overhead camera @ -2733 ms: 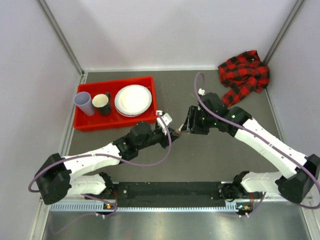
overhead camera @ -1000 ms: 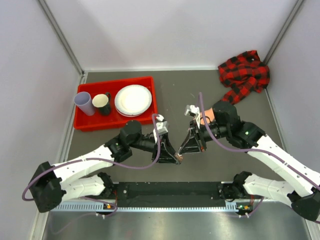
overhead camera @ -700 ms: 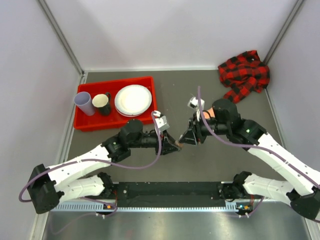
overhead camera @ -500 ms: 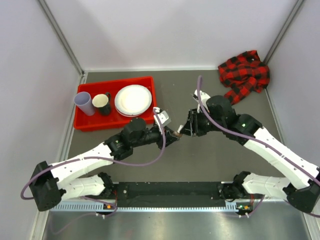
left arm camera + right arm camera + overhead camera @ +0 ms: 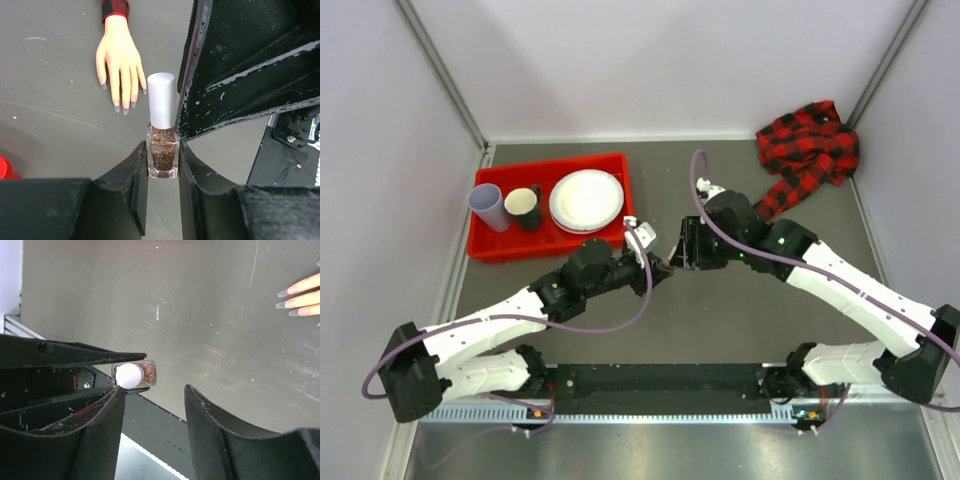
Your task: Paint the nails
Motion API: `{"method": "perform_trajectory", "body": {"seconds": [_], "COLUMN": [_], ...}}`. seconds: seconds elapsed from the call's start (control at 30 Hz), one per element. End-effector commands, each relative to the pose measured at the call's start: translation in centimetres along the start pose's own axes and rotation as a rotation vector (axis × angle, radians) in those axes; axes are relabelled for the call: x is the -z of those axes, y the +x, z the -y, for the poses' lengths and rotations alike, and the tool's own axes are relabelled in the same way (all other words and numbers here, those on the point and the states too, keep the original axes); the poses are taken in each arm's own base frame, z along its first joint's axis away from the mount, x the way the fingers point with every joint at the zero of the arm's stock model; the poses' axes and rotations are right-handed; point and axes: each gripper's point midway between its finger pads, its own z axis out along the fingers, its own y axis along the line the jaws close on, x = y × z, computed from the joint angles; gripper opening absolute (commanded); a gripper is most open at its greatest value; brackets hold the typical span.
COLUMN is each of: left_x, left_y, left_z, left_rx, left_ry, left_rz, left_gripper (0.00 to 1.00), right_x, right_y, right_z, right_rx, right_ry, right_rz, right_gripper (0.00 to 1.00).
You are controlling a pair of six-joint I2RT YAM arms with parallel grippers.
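Note:
A small clear polish bottle [image 5: 163, 152] of coppery glitter with a white cap [image 5: 162, 100] stands upright between the fingers of my left gripper [image 5: 161, 146], which is shut on its glass body. My right gripper [image 5: 155, 389] is open, and the cap [image 5: 129, 375] sits just off one of its fingertips [image 5: 118, 392], not clamped. The peach mannequin hand [image 5: 119, 55] lies flat on the table beyond the bottle, its long nails [image 5: 120, 106] pointing toward me. Three of its nailed fingers [image 5: 300, 297] show at the right wrist view's edge. In the top view both grippers [image 5: 670, 260] meet mid-table and the right arm hides the hand.
A red tray [image 5: 510, 248] at the back left holds two cups [image 5: 505, 206] and a white plate [image 5: 586, 199]. A red-and-black plaid cloth [image 5: 808, 145] lies bunched in the back right corner. Grey walls close in the sides and the back.
My right gripper's jaws are still open. Both grippers have stayed near the middle of the table, the left one still holding the bottle.

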Motion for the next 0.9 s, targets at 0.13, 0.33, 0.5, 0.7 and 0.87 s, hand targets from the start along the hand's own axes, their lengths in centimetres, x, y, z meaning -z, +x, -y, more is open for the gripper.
{"method": "perform_trajectory", "body": {"seconds": [0.13, 0.33, 0.5, 0.7, 0.87], "left_x": [0.7, 0.6, 0.5, 1.1, 3.2], "left_y": [-2.0, -1.7, -1.7, -2.6, -3.7], "left_z": [0.7, 0.6, 0.7, 2.0, 7.5], "left_rx": [-0.032, -0.031, -0.032, 0.009, 0.022], "left_ry": [0.023, 0.022, 0.029, 0.085, 0.397], "left_rz": [0.089, 0.08, 0.078, 0.107, 0.141], "left_gripper": [0.0, 0.0, 0.0, 0.0, 0.0], "right_x": [0.2, -0.5, -0.8, -0.5, 0.7], "right_y": [-3.1, -2.9, -2.6, -1.5, 0.7], "right_z": [-2.2, -2.6, -3.1, -3.0, -3.8], "right_rx": [0.023, 0.029, 0.026, 0.101, 0.345], "right_ry": [-0.035, -0.045, -0.077, -0.113, -0.284], "right_rz": [0.085, 0.061, 0.043, 0.01, -0.009], "right_gripper": [0.45, 0.4, 0.31, 0.0, 0.0]}}
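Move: The white cap of the upright-tilted polish bottle lies just off the right hand's open fingers: about 2 cm to its left, 1 cm ahead and 1 cm higher. The brown bottle body is some 3 cm left, level fore and aft and 2 cm lower. The mannequin hand lies roughly 14 cm ahead, 11 cm right and 20 cm below. From the left hand, already holding the bottle, the cap is about 3 cm up, 2 cm right and 1 cm ahead. The right fingers close from half open and pinch the white cap, after the hand slides about 2 cm left and 1 cm forward onto it. The left hand keeps its grip on the bottle body, almost still after sinking slightly; then, with the cap pinched, both hands start back together by 1 to 1.5 cm, the right wrist turning roughly 10 degrees counter-clockwise. ##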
